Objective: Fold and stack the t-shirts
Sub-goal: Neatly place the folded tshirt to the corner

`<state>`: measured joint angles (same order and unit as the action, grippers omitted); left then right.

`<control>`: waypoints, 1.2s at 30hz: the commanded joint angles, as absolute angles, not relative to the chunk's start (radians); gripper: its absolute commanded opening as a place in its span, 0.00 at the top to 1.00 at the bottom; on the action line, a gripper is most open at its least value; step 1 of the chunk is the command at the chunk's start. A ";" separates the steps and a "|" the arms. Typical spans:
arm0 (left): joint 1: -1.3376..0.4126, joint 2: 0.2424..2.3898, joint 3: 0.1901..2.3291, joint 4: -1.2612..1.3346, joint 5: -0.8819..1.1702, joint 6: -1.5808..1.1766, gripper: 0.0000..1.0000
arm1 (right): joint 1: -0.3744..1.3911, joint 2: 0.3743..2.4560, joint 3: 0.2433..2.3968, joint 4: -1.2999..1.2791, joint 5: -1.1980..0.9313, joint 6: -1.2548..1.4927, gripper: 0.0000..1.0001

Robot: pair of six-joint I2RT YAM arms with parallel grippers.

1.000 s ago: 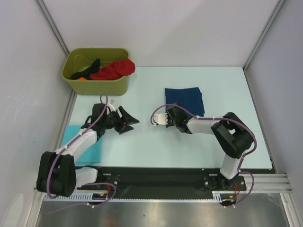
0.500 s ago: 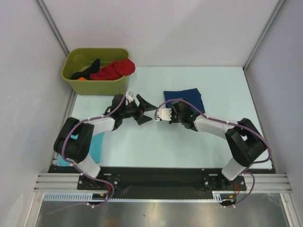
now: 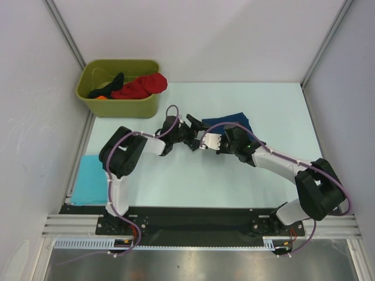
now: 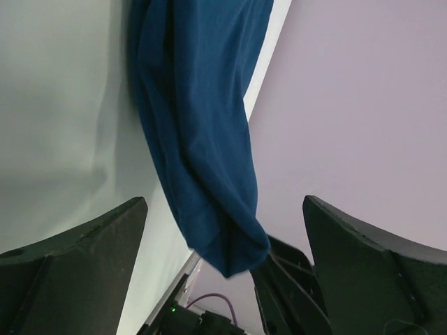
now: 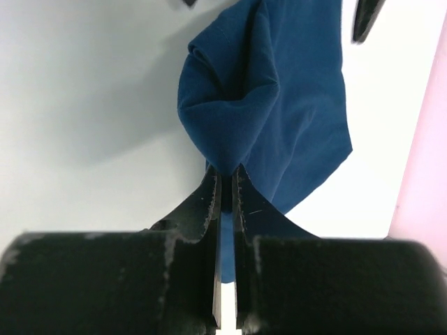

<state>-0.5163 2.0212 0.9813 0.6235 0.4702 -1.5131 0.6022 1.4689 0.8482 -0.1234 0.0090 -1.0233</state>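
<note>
A folded navy blue t-shirt (image 3: 233,123) lies on the table right of centre. My right gripper (image 3: 221,136) is shut on its near left corner, and the cloth bunches up from between the fingers in the right wrist view (image 5: 225,176). My left gripper (image 3: 194,136) is open just left of that corner. In the left wrist view (image 4: 223,269) the navy cloth (image 4: 199,139) hangs between its spread fingers without touching them. A light turquoise t-shirt (image 3: 88,178) lies flat at the table's left edge. A red t-shirt (image 3: 140,86) and a black one (image 3: 108,85) lie in the bin.
The olive-green bin (image 3: 120,105) stands at the back left corner. Grey walls close in the table on the left, back and right. Both arms stretch across the middle of the table.
My left arm has swung right from the table's left side to the navy shirt, gripper still open. My right gripper has lifted the shirt's corner and has it pinched.
</note>
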 commanded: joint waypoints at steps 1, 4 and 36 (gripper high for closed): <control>-0.546 2.078 1.058 0.666 0.426 -1.574 0.00 | 0.586 1.410 0.850 -0.095 -0.029 -0.989 1.00; -0.558 2.105 1.088 0.644 0.414 -1.577 0.00 | 0.577 1.396 0.854 -0.091 -0.040 -0.979 1.00; -0.545 2.295 1.315 0.620 0.333 -1.611 0.75 | 0.609 1.252 0.776 -0.031 -0.048 -0.845 0.66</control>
<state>-0.5579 2.3009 1.2778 0.6041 0.3431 -1.6310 0.5823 1.3022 0.7712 -0.0853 -0.0689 -0.8921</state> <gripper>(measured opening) 0.311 0.297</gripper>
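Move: The left hand is open. The raised left edge of the folded t-shirt lies some 5 cm ahead of it, 5 cm to its right and 3 cm lower, and the middle of the shirt about 12 cm to its right, 5 cm ahead and 5 cm lower. The right hand already pinches the shirt's near side; that raised left edge lies roughly 5 cm to its left, 3 cm ahead and 2 cm lower. The left hand brings its wide-open fingers about 6 cm forward, 4 cm to the right and 4 cm down around the raised left edge of the folded t-shirt, easing them in at first and then, late on, closing them well in so that they take the cloth between the pads. The right hand keeps its pinch and lifts its part of the shirt nearly 4 cm almost straight up, rolling its left side up some 10 degrees, then draws back about 2 cm, sinks slightly and begins to open its fingers. ##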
